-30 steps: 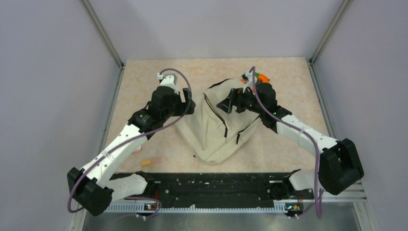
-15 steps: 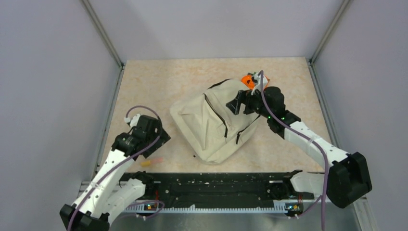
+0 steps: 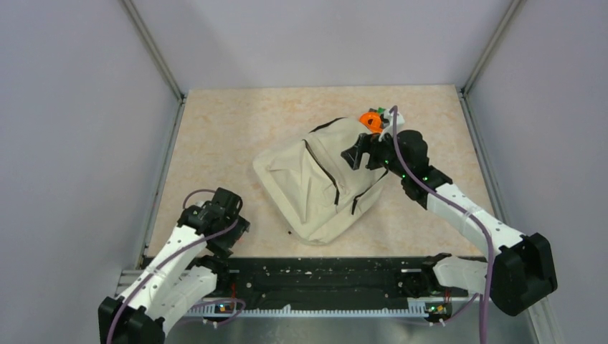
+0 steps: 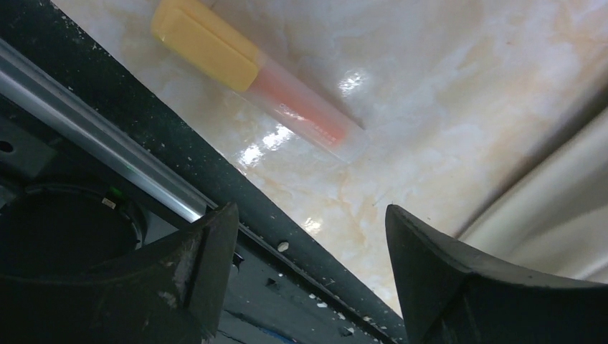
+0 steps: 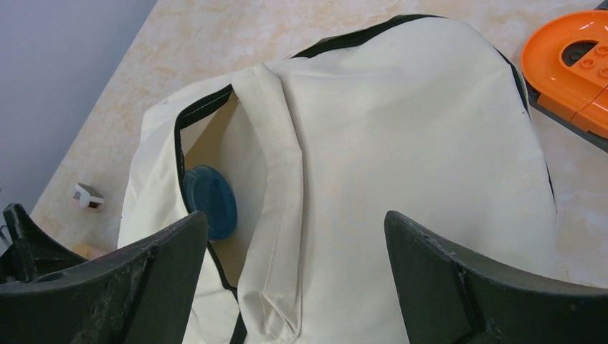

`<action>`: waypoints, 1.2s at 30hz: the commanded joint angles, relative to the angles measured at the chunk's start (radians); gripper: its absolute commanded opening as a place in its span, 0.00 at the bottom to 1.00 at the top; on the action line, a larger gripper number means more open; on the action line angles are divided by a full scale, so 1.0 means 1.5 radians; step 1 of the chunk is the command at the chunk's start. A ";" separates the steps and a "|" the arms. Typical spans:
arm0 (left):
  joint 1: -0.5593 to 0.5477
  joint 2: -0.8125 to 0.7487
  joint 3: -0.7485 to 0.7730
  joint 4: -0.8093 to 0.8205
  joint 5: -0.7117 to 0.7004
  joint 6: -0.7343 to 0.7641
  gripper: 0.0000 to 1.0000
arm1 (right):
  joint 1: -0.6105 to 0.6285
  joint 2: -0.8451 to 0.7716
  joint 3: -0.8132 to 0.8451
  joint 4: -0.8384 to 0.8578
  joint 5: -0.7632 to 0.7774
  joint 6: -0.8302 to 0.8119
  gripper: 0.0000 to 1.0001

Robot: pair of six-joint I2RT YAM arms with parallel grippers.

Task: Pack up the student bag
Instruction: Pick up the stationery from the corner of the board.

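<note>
The student bag [image 3: 315,183], cream with black zip lines, lies at the table's middle with its zip gaping. The right wrist view shows a blue round thing [image 5: 209,202] inside the bag [image 5: 401,143]. My right gripper [image 3: 356,154] hovers open over the bag's upper right part, and nothing is between its fingers [image 5: 295,222]. My left gripper [image 3: 216,233] is low at the front left, clear of the bag. It stands open [image 4: 312,215] just short of a clear pen with a yellow cap [image 4: 258,75] lying on the table.
An orange plastic piece [image 3: 371,119] lies beside the bag's top right corner, near my right wrist. The black rail [image 3: 323,276] runs along the front edge, close under my left fingers [image 4: 193,265]. A small white item [image 5: 87,195] lies left of the bag.
My left arm has pulled back from the bag's left side to the front left corner, over the pen. The bag's left side still stands open. My right gripper drifted slightly right.
</note>
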 commanded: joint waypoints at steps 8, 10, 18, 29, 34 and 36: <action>0.018 0.073 -0.063 0.115 -0.006 -0.028 0.72 | -0.007 -0.018 -0.009 0.014 0.005 -0.003 0.90; 0.027 0.084 -0.067 0.136 -0.013 -0.026 0.71 | -0.007 -0.018 -0.010 0.017 0.000 0.000 0.90; 0.052 0.118 -0.059 0.159 -0.067 -0.027 0.66 | -0.006 -0.019 -0.016 0.023 -0.010 0.003 0.90; 0.077 0.144 -0.083 0.203 -0.058 -0.016 0.62 | -0.008 -0.011 -0.021 0.034 -0.021 0.007 0.89; 0.078 0.150 -0.085 0.225 -0.049 -0.002 0.46 | -0.007 -0.010 -0.021 0.035 -0.022 0.008 0.89; 0.078 0.153 -0.081 0.226 -0.037 0.000 0.38 | -0.007 -0.009 -0.021 0.036 -0.022 0.008 0.89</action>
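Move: The stationery, a yellow-capped tube lying on the board's near-left corner, is about 4 cm ahead of my left hand, 5 cm to its left and 5 cm below. The white block lies roughly 6 cm farther left than the tube and 5 cm farther out. The bag's middle is some 20 cm ahead of my left hand and 20 cm to its right. From my right hand the tube is around 16 cm back, 32 cm left and 21 cm below. I drop my open left hand about 4 cm beside the tube, then sweep it low over the board, forward and to the left by roughly 3 and 2 cm, turning it slightly counter-clockwise. My fingers narrow on the way and close further at the end, to about half open, with the tips coming down either side of the tube's clear end. ##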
